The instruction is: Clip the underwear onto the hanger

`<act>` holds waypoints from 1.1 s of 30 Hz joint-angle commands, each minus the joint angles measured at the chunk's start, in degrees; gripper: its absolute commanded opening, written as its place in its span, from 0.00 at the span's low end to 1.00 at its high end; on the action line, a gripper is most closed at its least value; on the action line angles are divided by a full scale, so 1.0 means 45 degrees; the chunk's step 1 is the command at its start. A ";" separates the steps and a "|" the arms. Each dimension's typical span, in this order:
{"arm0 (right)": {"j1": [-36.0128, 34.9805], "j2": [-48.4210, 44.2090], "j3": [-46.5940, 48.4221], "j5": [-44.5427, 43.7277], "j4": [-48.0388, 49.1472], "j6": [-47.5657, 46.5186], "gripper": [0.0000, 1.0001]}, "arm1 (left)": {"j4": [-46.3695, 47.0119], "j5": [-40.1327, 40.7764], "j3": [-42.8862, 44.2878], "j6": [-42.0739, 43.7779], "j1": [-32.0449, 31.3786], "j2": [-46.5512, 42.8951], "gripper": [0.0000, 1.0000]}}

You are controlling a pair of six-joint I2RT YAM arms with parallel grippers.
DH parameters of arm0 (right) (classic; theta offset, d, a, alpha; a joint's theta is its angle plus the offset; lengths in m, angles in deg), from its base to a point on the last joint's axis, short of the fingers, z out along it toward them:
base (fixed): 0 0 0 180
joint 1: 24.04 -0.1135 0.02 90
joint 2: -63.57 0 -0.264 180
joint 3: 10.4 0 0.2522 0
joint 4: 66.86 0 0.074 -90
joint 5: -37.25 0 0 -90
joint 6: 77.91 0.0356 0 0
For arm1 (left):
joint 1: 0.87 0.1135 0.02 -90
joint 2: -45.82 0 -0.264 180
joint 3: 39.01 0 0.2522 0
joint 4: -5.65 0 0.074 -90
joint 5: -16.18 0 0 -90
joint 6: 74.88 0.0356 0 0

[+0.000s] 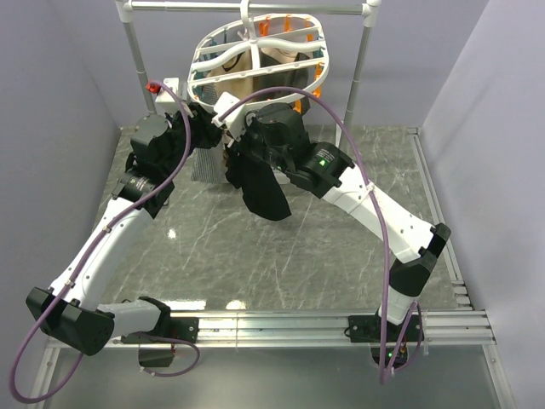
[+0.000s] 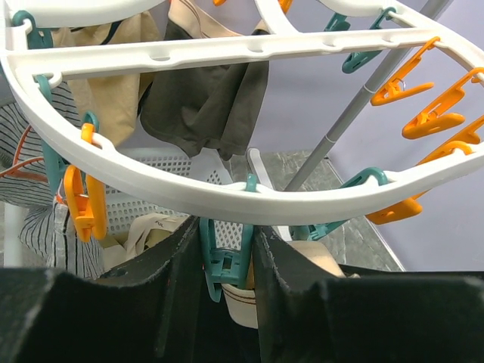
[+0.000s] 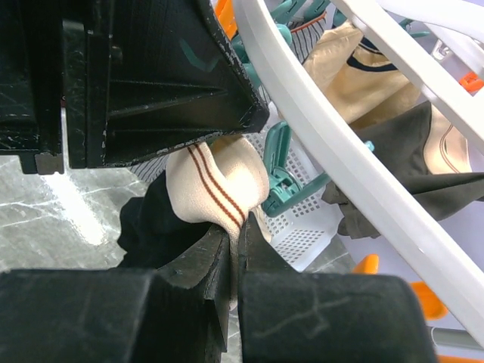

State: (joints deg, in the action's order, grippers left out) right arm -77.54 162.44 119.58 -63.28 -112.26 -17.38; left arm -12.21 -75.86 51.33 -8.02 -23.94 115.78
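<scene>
The underwear hangs black below the two grippers, over the table. Its beige waistband, with two brown stripes, is pinched between the shut fingers of my right gripper. The waistband edge reaches up to a teal clothespin that dangles from the near rim of the white hanger. My left gripper is partly open around that clothespin, one finger against each side. The waistband shows just under the pin's mouth. In the top view both grippers meet under the hanger.
The hanger hangs from a grey rail stand. A beige garment and a dark one are clipped to it, with orange clothespins at the right. A white perforated basket of clothes stands below.
</scene>
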 commanded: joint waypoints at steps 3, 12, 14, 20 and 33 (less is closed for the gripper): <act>0.0013 0.0080 0.0637 -0.0220 0.0859 0.0085 0.00 | 0.0520 0.0181 0.0678 0.0297 -0.0030 -0.0272 0.37; 0.0091 0.0138 0.0813 -0.0356 0.1093 0.0202 0.00 | 0.0657 0.0161 0.0717 0.0297 -0.0010 -0.0311 0.47; 0.0110 0.0138 0.0813 -0.0357 0.1171 0.0241 0.00 | 0.0676 0.0200 0.0756 0.0278 -0.0010 -0.0330 0.48; 0.0149 0.0138 0.0813 -0.0435 0.1424 0.0358 0.00 | 0.0793 0.0200 0.0679 0.0161 0.0049 -0.0447 0.52; 0.0189 0.0158 0.0736 -0.0084 0.1484 0.0397 0.00 | 0.1691 -0.0580 0.0152 -0.1028 0.0808 -0.1111 0.89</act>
State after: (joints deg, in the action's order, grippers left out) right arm -76.99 163.32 120.33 -64.08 -108.78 -16.27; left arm -8.97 -76.25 51.96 -9.83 -21.77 113.41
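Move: The left hand still squeezes a teal clip right at its fingertips, with the black underwear's cream waistband about 3 cm below and 2 cm to the right. The hanger's white rim runs some 3 cm above and 2 cm ahead; an orange clip hangs about 7 cm left and 4 cm farther out. From the right hand, which pinches the waistband, the squeezed clip is roughly 3 cm ahead, 4 cm left and 2 cm up. Left fingers spread wide, releasing the teal clip, and rise about 4 cm, drifting left; right keeps pinching the waistband. ##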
